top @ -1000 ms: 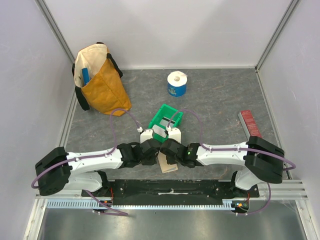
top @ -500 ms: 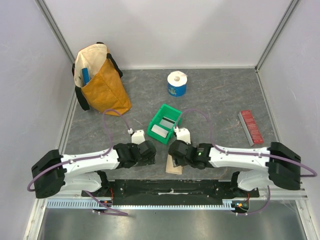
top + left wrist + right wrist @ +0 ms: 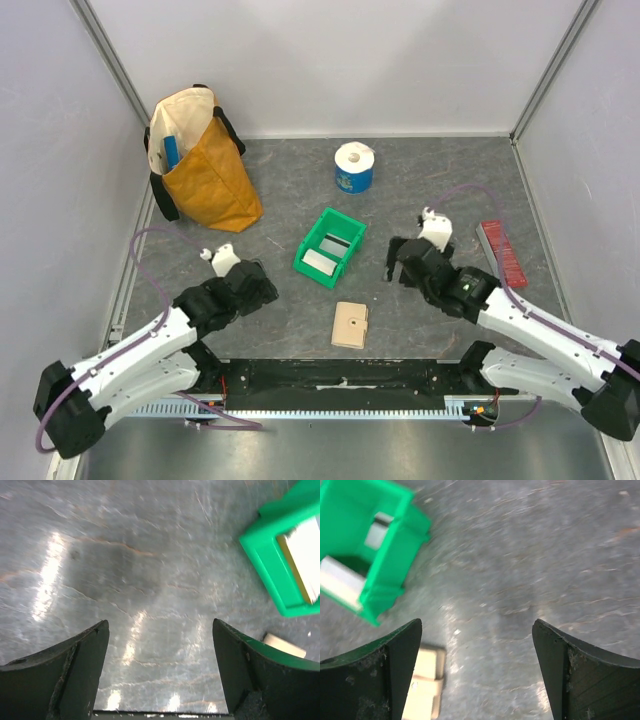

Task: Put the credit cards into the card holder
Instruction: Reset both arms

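Note:
The tan card holder point(image 3: 350, 325) lies folded shut on the table near the front edge, with nothing touching it. It also shows at the lower left of the right wrist view point(image 3: 426, 685), and a corner of it at the lower right of the left wrist view point(image 3: 284, 645). Pale credit cards point(image 3: 318, 262) lie inside the green bin point(image 3: 345, 222); they show in both wrist views point(image 3: 305, 555) point(image 3: 340, 582). My left gripper point(image 3: 262, 285) is open and empty, left of the holder point(image 3: 160, 625). My right gripper point(image 3: 398, 262) is open and empty, to the holder's upper right point(image 3: 477, 624).
A yellow bag point(image 3: 205, 165) stands at the back left. A white roll with a blue label point(image 3: 353, 167) sits behind the green bin point(image 3: 265, 555) point(image 3: 395, 525). A red ridged strip point(image 3: 502, 253) lies by the right wall. Walls close in three sides.
Both grippers have opened and drawn away from the card holder, the left arm swinging left and the right arm swinging right. The holder now lies alone on the table.

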Tool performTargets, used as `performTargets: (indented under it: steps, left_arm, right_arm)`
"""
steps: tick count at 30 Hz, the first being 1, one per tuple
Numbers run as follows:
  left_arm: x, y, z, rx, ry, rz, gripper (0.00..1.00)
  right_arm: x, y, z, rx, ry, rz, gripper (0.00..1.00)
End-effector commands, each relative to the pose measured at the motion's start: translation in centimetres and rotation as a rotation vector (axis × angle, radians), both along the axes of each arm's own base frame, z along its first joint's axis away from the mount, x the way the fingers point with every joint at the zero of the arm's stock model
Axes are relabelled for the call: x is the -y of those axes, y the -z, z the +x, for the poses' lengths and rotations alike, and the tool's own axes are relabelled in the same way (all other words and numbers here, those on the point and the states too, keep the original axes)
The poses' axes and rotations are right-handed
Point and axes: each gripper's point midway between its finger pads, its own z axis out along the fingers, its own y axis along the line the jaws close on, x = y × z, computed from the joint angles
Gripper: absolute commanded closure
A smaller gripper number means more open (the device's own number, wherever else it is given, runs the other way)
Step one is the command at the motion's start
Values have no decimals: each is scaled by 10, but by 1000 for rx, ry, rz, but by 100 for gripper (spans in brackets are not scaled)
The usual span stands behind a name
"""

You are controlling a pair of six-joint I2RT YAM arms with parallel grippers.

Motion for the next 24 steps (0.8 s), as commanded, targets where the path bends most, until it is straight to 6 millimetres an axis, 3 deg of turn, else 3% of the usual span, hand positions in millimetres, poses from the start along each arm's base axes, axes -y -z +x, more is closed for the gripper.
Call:
performTargets:
  steps: [1, 3, 8, 16, 19, 24]
  left_arm:
    - [-18, -13, 18, 88, -10, 0, 11]
    - [-20, -23, 24, 125, -11, 7, 11]
    - [-23, -28, 27, 136, -33, 25, 10]
    - [-29, -22, 33, 121, -99, 52, 9]
    - [-30, -22, 34, 122, -101, 67, 9]
    - [-34, -24, 37, 138, -119, 85, 9]
  right_arm:
    - [47, 10, 20, -25, 109, -39, 2]
    - [74, 11, 30, -10, 190, -18, 2]
    - [118, 13, 48, 54, 331, 4, 2]
    - [184, 7, 56, 181, 611, -248, 2]
    - [195, 8, 57, 208, 641, -329, 2]
    - [189, 15, 66, 232, 614, -305, 2]
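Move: The closed card holder, which both hands are leaving, lies some 12 cm to the right hand's left, 8 cm back and 13 cm lower. The green box stands 11 cm ahead of the right hand and 16 cm to its left; the red box is about 10 cm ahead and 24 cm to its right, both roughly 12 cm below. From the left hand the card holder is around 18 cm to the right, 5 cm back and 6 cm down. Away from the card holder and the green box, towards the red box, the right hand swings about 18 cm to the right and a little forward, fast at first and then easing, while turning some 30 degrees clockwise and rolling its left side down. The left hand edges a few centimetres left and forward, away from the card holder. Both grippers stay wide open and empty. ##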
